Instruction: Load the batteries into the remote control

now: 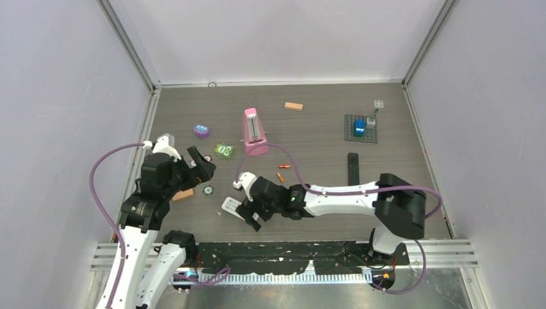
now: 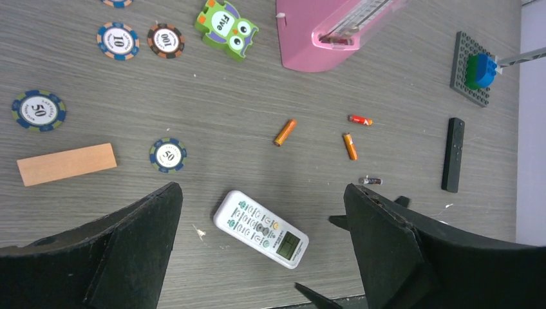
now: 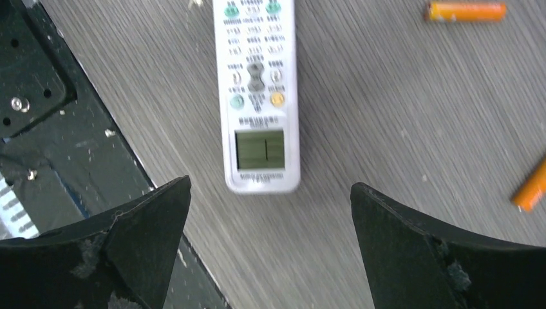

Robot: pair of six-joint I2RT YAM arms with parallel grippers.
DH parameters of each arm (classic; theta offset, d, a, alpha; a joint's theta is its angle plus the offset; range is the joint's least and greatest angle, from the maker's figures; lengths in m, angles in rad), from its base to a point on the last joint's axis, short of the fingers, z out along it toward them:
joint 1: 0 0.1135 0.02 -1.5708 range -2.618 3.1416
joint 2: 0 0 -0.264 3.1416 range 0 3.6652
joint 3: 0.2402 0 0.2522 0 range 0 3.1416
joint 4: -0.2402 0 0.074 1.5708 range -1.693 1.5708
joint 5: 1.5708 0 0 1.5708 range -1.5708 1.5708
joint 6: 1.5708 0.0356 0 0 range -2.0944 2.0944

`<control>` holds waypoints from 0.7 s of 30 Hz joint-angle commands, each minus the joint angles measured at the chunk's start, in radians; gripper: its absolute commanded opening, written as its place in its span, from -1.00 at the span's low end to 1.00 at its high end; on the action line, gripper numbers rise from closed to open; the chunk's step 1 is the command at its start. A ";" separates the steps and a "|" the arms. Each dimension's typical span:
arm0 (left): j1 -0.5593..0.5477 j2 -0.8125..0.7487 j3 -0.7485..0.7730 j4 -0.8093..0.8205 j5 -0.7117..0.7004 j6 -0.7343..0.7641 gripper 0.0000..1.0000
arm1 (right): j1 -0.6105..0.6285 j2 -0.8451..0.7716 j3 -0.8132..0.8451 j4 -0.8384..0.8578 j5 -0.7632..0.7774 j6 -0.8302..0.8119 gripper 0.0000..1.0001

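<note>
The white remote control [image 1: 231, 206] lies face up near the table's front edge, buttons and screen showing. In the left wrist view it [image 2: 261, 228] sits below and between my open left gripper's [image 2: 262, 190] fingers, which hover well above it. My right gripper [image 3: 270, 183] is open too, low over the remote's [image 3: 259, 96] screen end, empty. The batteries lie loose on the table to the right of the remote: two orange [image 2: 284, 132] [image 2: 349, 146], one red [image 2: 360, 120], one dark [image 2: 370, 181]. From above, my left gripper [image 1: 201, 162] is left of the remote and my right gripper [image 1: 248, 215] is at its right end.
A black remote [image 1: 352, 168] lies right of the batteries. A pink metronome [image 1: 255, 131], a green owl toy [image 1: 224, 150] and a purple toy [image 1: 201, 131] stand behind. Wooden blocks [image 1: 183, 194] [image 1: 294, 106], poker chips [image 2: 168, 155] and a Lego plate [image 1: 360, 127] are scattered around.
</note>
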 commanded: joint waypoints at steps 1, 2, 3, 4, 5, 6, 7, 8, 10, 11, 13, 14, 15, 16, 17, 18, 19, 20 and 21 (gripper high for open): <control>0.005 -0.002 0.054 -0.015 -0.031 0.025 0.95 | 0.021 0.082 0.103 0.083 -0.016 -0.080 0.99; 0.006 -0.001 0.059 -0.017 -0.034 0.029 0.95 | 0.026 0.111 0.126 0.079 -0.018 -0.088 0.99; 0.006 0.000 0.062 -0.017 -0.035 0.032 0.96 | 0.034 0.125 0.138 0.076 -0.019 -0.101 0.99; 0.006 0.001 0.065 -0.018 -0.036 0.035 0.96 | 0.038 0.153 0.158 0.068 -0.016 -0.105 0.99; 0.006 0.001 0.068 -0.020 -0.050 0.037 0.96 | 0.042 0.165 0.167 0.062 -0.012 -0.107 0.99; 0.007 0.003 0.072 -0.020 -0.066 0.038 0.96 | 0.042 0.189 0.182 0.053 -0.008 -0.107 0.98; 0.007 0.004 0.075 -0.021 -0.073 0.040 0.96 | 0.043 0.200 0.187 0.050 -0.001 -0.104 0.94; 0.007 0.004 0.076 -0.022 -0.080 0.040 0.97 | 0.043 0.218 0.193 0.047 0.003 -0.101 0.92; 0.007 0.005 0.076 -0.022 -0.095 0.043 0.97 | 0.042 0.239 0.192 0.048 0.012 -0.100 0.83; 0.007 0.005 0.077 -0.022 -0.100 0.045 0.97 | 0.042 0.246 0.190 0.047 0.028 -0.098 0.80; 0.007 0.007 0.078 -0.019 -0.108 0.049 0.98 | 0.043 0.262 0.187 0.044 0.041 -0.101 0.72; 0.007 0.009 0.077 -0.018 -0.109 0.052 0.98 | 0.043 0.267 0.182 0.043 0.048 -0.101 0.67; 0.007 0.012 0.078 -0.018 -0.110 0.055 0.98 | 0.043 0.269 0.178 0.046 0.063 -0.101 0.64; 0.008 0.014 0.078 -0.016 -0.112 0.057 0.99 | 0.044 0.271 0.173 0.049 0.073 -0.102 0.59; 0.007 0.018 0.080 -0.016 -0.113 0.059 0.99 | 0.043 0.273 0.171 0.048 0.097 -0.101 0.57; 0.007 0.021 0.080 -0.017 -0.113 0.061 0.99 | 0.043 0.275 0.170 0.047 0.105 -0.100 0.48; 0.008 0.025 0.080 -0.016 -0.111 0.061 0.99 | 0.043 0.276 0.169 0.045 0.118 -0.100 0.42; 0.007 0.024 0.079 -0.016 -0.112 0.063 0.99 | 0.042 0.275 0.166 0.044 0.123 -0.099 0.28; 0.008 0.025 0.080 -0.016 -0.113 0.063 0.99 | 0.041 0.269 0.163 0.046 0.130 -0.098 0.20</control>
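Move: The remote control lies lengthwise ahead of the right hand's open fingers. Its middle is about 7 cm to the left, 3 cm ahead and 6 cm below, with the screen end nearest. An orange battery lies some 15 cm ahead and 4 cm left of this hand, and a second orange one about 15 cm ahead and 6 cm right. From the left hand the remote is roughly 12 cm right, 4 cm back and 20 cm below. The right fingertips come down astride the screen end of the remote and meet both its long sides. The hand first slides about 4 cm left over that end while sinking, then drops on, about 5 cm down in all, its fingers tipping slightly steeper. The fingers, wide open at first, close by roughly a third late in the descent. ##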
